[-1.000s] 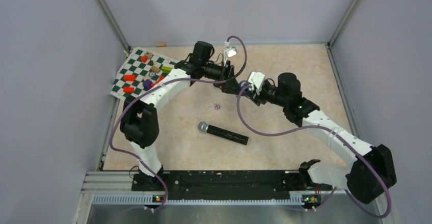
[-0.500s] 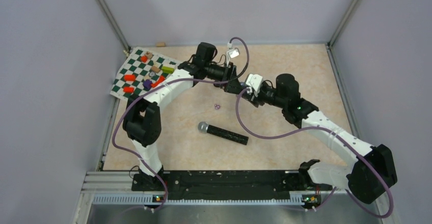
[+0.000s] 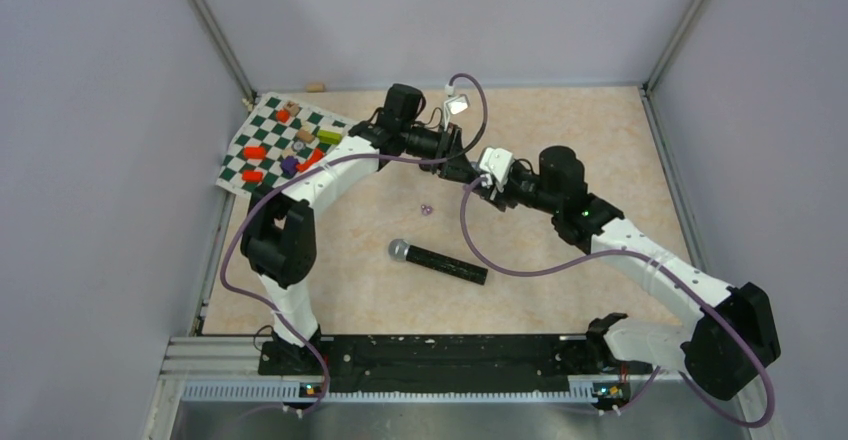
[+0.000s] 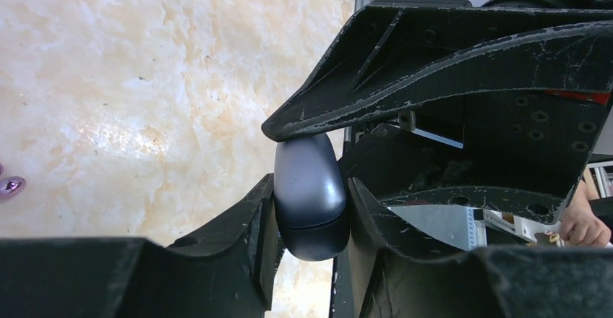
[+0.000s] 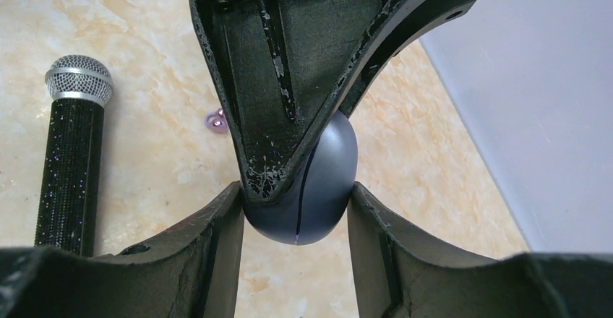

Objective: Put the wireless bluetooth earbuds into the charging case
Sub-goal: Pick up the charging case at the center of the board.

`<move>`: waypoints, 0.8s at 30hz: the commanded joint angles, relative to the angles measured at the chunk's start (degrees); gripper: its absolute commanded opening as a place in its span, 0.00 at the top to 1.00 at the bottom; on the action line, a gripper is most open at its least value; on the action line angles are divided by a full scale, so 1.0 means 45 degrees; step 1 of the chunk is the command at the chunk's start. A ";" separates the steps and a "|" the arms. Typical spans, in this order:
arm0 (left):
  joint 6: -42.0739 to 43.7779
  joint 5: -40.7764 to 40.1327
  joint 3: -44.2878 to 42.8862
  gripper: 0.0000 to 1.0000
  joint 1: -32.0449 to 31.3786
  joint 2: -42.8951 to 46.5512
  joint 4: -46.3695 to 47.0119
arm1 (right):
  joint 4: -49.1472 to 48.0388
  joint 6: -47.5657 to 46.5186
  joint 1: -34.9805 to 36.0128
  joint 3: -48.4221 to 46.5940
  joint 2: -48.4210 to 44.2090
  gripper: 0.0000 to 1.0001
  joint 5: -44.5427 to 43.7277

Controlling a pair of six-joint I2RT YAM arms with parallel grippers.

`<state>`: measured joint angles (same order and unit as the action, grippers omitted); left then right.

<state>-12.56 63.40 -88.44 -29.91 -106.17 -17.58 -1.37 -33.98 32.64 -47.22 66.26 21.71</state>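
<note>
A dark grey-blue rounded charging case [image 4: 309, 195] hangs above the table between both arms, its lid seam closed. My left gripper [image 4: 311, 220] is shut on it, and so is my right gripper [image 5: 295, 201], squeezing the case [image 5: 327, 181] from the other two sides. In the top view the two grippers meet at mid table, left gripper [image 3: 460, 167] against right gripper [image 3: 484, 182], and they hide the case. Two tiny purple earbuds lie on the table below and to the left, also visible as earbuds in the right wrist view. No black earbuds show.
A black microphone [image 3: 438, 261] with a silver mesh head lies in front of the grippers. A green-and-white checkered board [image 3: 262, 130] with several coloured blocks sits at the far left. Grey walls close in the table on three sides.
My left gripper has shut onto the case that the right gripper holds. The right arm has shifted slightly left toward the left gripper.
</note>
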 commanded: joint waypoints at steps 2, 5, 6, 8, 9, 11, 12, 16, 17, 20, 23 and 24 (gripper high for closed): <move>0.0428 0.0415 -0.0219 0.81 -0.0150 0.0216 0.0264 | -0.0702 0.0181 0.0246 0.0057 -0.0262 0.67 0.0038; 0.0880 0.0369 -0.0404 0.82 -0.0148 0.0332 -0.0183 | -0.0438 0.0552 0.0253 -0.0152 -0.0308 0.49 0.0147; 0.1123 0.0331 -0.0463 0.82 -0.0135 0.0410 -0.0400 | -0.0077 0.0716 0.0237 -0.0443 -0.0293 0.41 0.0371; 0.1922 0.0205 -0.0640 0.82 -0.0133 0.0590 -0.1087 | 0.1266 0.0749 0.0111 -0.1068 -0.0222 0.29 0.1601; 0.2504 0.0147 -0.0795 0.82 -0.0136 0.0672 -0.1617 | 0.1854 0.0841 -0.0010 -0.1369 -0.0214 0.27 0.2306; 0.3872 -0.0051 -0.1124 0.82 -0.0147 0.0914 -0.2734 | 0.2881 0.1038 -0.0375 -0.1811 -0.0213 0.27 0.3996; 0.4483 -0.0126 -0.1212 0.82 -0.0150 0.1034 -0.3268 | 0.3180 0.1182 -0.0701 -0.1992 -0.0205 0.27 0.4788; 0.6459 -0.0137 -0.1165 0.82 -0.0142 0.1605 -0.4614 | 0.3564 0.2063 -0.2018 -0.2345 -0.0161 0.27 0.7746; 0.6733 -0.0044 -0.1110 0.82 -0.0142 0.1729 -0.4758 | 0.3551 0.2260 -0.2332 -0.2356 -0.0126 0.27 0.8362; 0.7255 0.0313 -0.0932 0.83 -0.0180 0.2002 -0.5000 | 0.3447 0.2996 -0.3005 -0.2465 0.0215 0.28 1.0267; 0.7604 0.0293 -0.0812 0.83 -0.0389 0.2127 -0.5211 | 0.3009 0.4095 -0.3378 -0.2563 0.0955 0.31 1.1511; 0.7740 0.0205 -0.0787 0.83 -0.0478 0.2138 -0.5311 | 0.2878 0.4379 -0.3437 -0.2596 0.1261 0.33 1.1850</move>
<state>16.56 62.81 -91.18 -30.70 -99.20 -38.83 13.32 -21.10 18.61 -55.96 68.01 61.60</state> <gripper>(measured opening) 0.401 0.691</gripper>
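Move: The charging case is already pinched by both hands, its middle within about 1 cm of either hand point. From both hands, the purple earbuds on the board lie about 11 cm to the left, 1 cm farther out and some 16 cm below. The microphone's middle lies roughly 11 cm back, 9 cm left and about 16 cm below both hands. Right fingers open off the case and draw back 5.5 cm, rising; left keeps hold, drawing back about 4 cm. ##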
